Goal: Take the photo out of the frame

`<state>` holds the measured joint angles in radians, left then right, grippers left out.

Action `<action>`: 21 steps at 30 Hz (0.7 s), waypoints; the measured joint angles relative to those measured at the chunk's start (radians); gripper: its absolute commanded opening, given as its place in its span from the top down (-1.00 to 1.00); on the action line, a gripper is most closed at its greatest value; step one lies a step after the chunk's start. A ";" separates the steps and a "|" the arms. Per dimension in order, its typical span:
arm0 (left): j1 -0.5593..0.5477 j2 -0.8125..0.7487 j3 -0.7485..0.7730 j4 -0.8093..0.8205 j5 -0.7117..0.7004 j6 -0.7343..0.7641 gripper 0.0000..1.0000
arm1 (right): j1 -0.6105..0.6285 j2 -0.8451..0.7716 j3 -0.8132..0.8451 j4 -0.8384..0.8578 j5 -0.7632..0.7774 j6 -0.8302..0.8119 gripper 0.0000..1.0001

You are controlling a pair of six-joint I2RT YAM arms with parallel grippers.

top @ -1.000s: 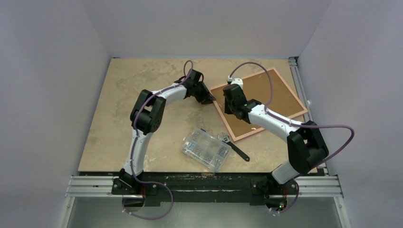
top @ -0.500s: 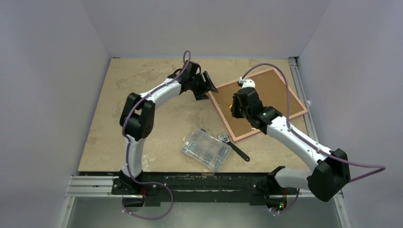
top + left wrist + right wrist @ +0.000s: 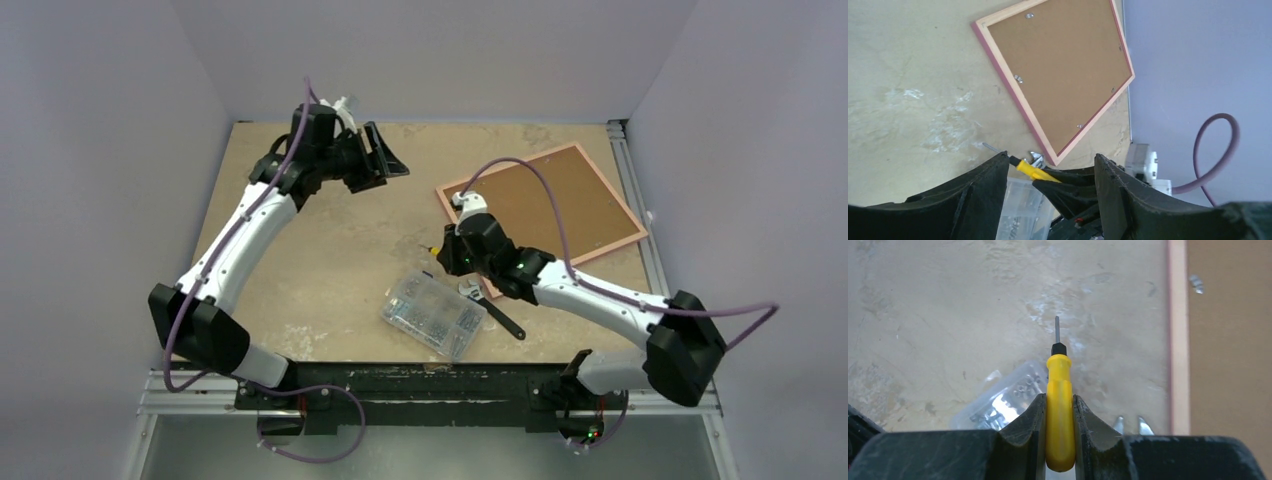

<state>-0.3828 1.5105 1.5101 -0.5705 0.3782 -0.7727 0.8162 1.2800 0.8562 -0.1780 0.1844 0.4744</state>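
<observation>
The frame is pink and lies face down at the back right of the table, its brown back up with small metal tabs along the edges. The photo is hidden. My left gripper hangs open and empty above the back middle of the table, well left of the frame; in the left wrist view its fingers stand wide apart. My right gripper is shut on a yellow screwdriver, shaft pointing away, just off the frame's near-left edge.
A clear screw box lies near the front middle of the table. Beside it on the right lies a metal wrench, and both are just below the right gripper. Grey walls enclose the table.
The left arm swung left and back, away from the frame's corner, and its jaws opened. The right arm moved off the frame toward the screw box, still gripping the screwdriver.
</observation>
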 measured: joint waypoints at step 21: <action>0.221 -0.294 -0.087 -0.117 0.112 0.146 -0.13 | 0.397 0.687 0.365 0.352 0.307 -0.021 1.00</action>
<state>-0.1619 1.2163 1.4235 -0.6876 0.4900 -0.6266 1.2137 1.9671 1.2217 0.1741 0.4911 0.4538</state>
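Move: The yellow screwdriver is already gripped in the right hand, and the open table it is headed for lies about 22 cm left of that hand, 3 cm back and some 13 cm below. The parts box sits nearly underneath, about 3 cm left and 3 back; the wrench 10 cm right and 3 back; the photo frame's middle 19 cm right and 18 ahead. From the empty left hand, that open spot is roughly 9 cm left, 14 back and 26 below. The yellow screwdriver, still pinched in the right hand, is swept about 20 cm left over the parts box towards the bare table beyond, sinking some 7 cm and curving back at the end; the hand turns slightly counter-clockwise and its fingers level off about 10 degrees. The left hand, open and empty, keeps withdrawing from the frame, leftward with some back and up. ##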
